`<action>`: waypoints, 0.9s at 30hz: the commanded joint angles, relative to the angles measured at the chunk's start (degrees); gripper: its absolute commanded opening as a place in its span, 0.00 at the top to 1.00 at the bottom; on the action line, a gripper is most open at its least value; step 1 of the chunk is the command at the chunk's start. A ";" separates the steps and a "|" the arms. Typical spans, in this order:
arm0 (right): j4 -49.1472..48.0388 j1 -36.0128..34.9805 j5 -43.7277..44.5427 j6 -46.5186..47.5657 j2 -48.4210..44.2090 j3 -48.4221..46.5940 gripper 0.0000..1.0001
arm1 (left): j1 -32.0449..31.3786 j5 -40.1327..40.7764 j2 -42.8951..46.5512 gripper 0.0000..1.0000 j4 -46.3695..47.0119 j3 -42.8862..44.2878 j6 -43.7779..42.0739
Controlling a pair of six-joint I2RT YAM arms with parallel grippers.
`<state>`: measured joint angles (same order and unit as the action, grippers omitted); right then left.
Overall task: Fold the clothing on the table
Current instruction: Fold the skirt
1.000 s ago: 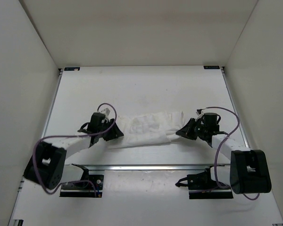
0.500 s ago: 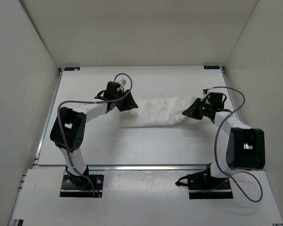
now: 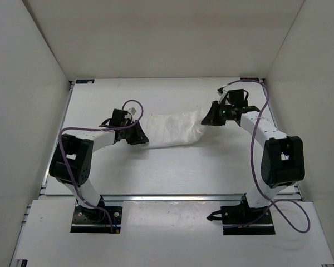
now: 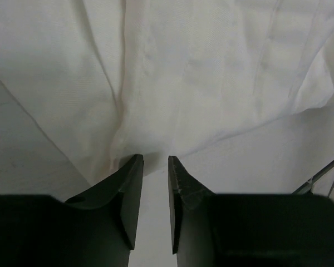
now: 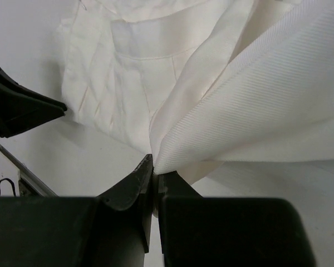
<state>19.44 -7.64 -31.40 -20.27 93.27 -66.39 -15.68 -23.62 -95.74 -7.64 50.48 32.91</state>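
The clothing [image 3: 173, 129] is a white wrinkled garment lying as a folded band across the middle of the table [image 3: 167, 172]. My left gripper [image 3: 140, 135] stands at its left end. In the left wrist view the left gripper [image 4: 154, 161] is open, with bare table between the fingers and the clothing's [image 4: 172, 72] edge just ahead of the tips. My right gripper [image 3: 209, 118] is at the right end. In the right wrist view the right gripper [image 5: 156, 169] is shut on a bunched fold of the clothing [image 5: 234, 117], lifted a little off the table.
White walls close in the table on the left, right and far sides. Black corner brackets [image 3: 84, 82] [image 3: 249, 79] mark the far corners. A metal rail [image 3: 172, 197] runs along the near edge. The left gripper's fingers [image 5: 16, 108] show at the left of the right wrist view.
Both arms have carried the clothing away from the near edge toward the far side. The left gripper then drew back to the left end and narrowed. The right gripper has stayed shut on its end.
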 commanded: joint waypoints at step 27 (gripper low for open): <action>4.82 -30.33 -2.08 -4.60 22.91 -31.26 1.00 | 1.44 -2.84 -10.52 1.00 5.97 -2.93 -1.79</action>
<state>29.39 -38.00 -31.03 -21.21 115.28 -99.66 -14.81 -30.20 -104.27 0.56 49.89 32.60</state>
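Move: The skirt's near left corner lies right under the left hand's half-open fingers, some 4 cm below; the skirt's middle is about 12 cm to this hand's right and 4 cm ahead, 3 cm lower. From the right hand, which still holds the skirt's raised right end, that near left corner lies about 24 cm to the left, 4 cm back and 13 cm below, the skirt's middle about 12 cm left, level, 12 cm below. The left fingers sink about 3 cm onto the skirt's near left corner, close there to pinch it, then hold still. The right hand keeps its grip on the skirt's right end and swings it some 23 cm left towards the left gripper, arcing up and slightly forward over the skirt, then down and back, turning nearly 30 degrees counter-clockwise. ##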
